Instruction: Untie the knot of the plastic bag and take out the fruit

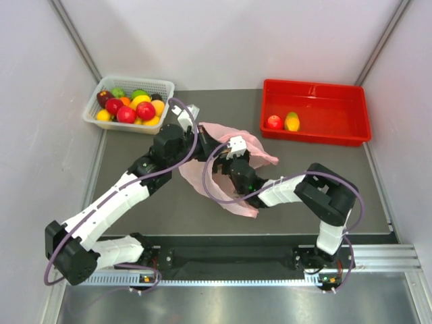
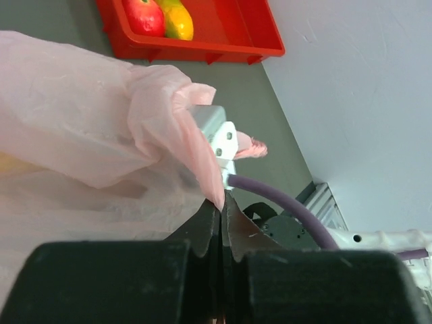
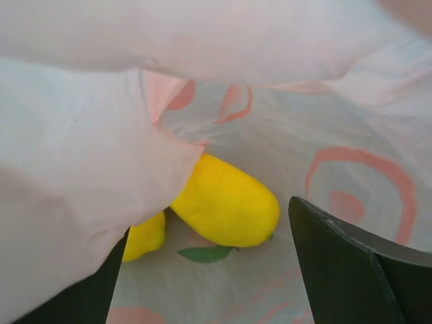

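Observation:
The pink plastic bag [image 1: 251,145] lies crumpled at the table's middle, and the knot does not show. My left gripper [image 2: 221,202] is shut on a fold of the bag's film [image 2: 81,128], and in the top view it [image 1: 204,146] holds the bag up near its upper middle. My right gripper [image 3: 209,270] is open inside the bag's mouth. Its dark fingers [image 3: 344,263] stand either side of a larger yellow oval fruit [image 3: 226,202] without touching it. A smaller yellow fruit [image 3: 145,236] lies half under the film to the left. A red apple [image 1: 274,122] and a mango [image 1: 291,121] lie in the red tray [image 1: 331,111].
A white basket [image 1: 164,86] with a pile of several red, yellow and green fruits stands at the back left. The red tray stands at the back right, with white walls close behind and beside the table. The right arm's purple cable [image 2: 283,206] loops over the bag.

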`<state>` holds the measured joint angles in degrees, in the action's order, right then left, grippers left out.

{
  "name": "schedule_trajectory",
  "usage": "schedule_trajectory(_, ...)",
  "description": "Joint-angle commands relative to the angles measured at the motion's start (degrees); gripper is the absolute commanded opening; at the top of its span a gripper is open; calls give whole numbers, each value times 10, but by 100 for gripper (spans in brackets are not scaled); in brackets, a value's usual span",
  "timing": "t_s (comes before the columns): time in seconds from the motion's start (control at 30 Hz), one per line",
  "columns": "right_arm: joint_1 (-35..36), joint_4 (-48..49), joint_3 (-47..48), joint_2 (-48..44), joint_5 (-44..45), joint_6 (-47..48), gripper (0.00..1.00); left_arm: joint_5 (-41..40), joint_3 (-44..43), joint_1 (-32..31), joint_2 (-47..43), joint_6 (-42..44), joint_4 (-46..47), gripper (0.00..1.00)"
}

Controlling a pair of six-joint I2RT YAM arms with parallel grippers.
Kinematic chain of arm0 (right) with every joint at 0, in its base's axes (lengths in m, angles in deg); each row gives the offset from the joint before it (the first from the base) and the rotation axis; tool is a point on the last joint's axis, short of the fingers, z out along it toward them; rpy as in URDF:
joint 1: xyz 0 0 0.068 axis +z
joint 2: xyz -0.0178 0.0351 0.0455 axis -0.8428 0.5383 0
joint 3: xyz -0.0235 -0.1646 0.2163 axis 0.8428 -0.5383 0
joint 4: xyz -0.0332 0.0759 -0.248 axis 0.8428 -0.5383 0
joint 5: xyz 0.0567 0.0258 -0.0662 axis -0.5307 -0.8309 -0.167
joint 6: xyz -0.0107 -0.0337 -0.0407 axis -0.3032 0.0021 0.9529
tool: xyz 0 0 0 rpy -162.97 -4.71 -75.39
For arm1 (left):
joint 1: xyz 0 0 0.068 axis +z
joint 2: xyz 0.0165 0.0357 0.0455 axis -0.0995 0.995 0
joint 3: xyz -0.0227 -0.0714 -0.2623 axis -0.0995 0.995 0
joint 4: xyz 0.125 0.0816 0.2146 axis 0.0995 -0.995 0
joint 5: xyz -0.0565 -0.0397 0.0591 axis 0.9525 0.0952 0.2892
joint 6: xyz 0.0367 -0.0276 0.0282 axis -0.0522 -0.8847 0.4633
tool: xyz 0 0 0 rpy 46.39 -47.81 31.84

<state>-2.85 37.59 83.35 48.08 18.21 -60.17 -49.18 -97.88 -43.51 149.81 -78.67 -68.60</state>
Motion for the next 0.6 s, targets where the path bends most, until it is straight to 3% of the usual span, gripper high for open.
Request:
schedule_trajectory(0.0, -6, -67, 37, 33, -42, -10, 98, -7, -1, -10, -17, 18, 12, 0)
schedule_trajectory(0.57, -60, -154, 183, 156, -127, -22, 100, -65, 111, -9, -24, 48, 25, 0)
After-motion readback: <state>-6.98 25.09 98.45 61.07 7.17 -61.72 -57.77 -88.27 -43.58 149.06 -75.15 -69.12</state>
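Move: The yellow mango lies inside the bag, some 8 cm ahead of the open right fingers, about 2 cm to their left and roughly 8 cm below. A second yellow fruit, half hidden by the film, lies about 5 cm ahead and 7 cm left at the same level, while the held bag rim is some 16 cm above, 4 cm back and 4 cm left. From the left hand, the mango is about 14 cm ahead, 1 cm right and 24 cm down. The right hand, fingers still wide open, goes down about 5 cm inside the bag and then mostly forward, working leftwards throughout by some 4 cm and tipping its fingers down about 10 degrees, closing on the yellow mango without shutting. Meanwhile the left hand keeps its pinch on the bag rim and lowers it about 8 cm with a slight drift to the left, its wrist turning and rolling some 10 degrees. ##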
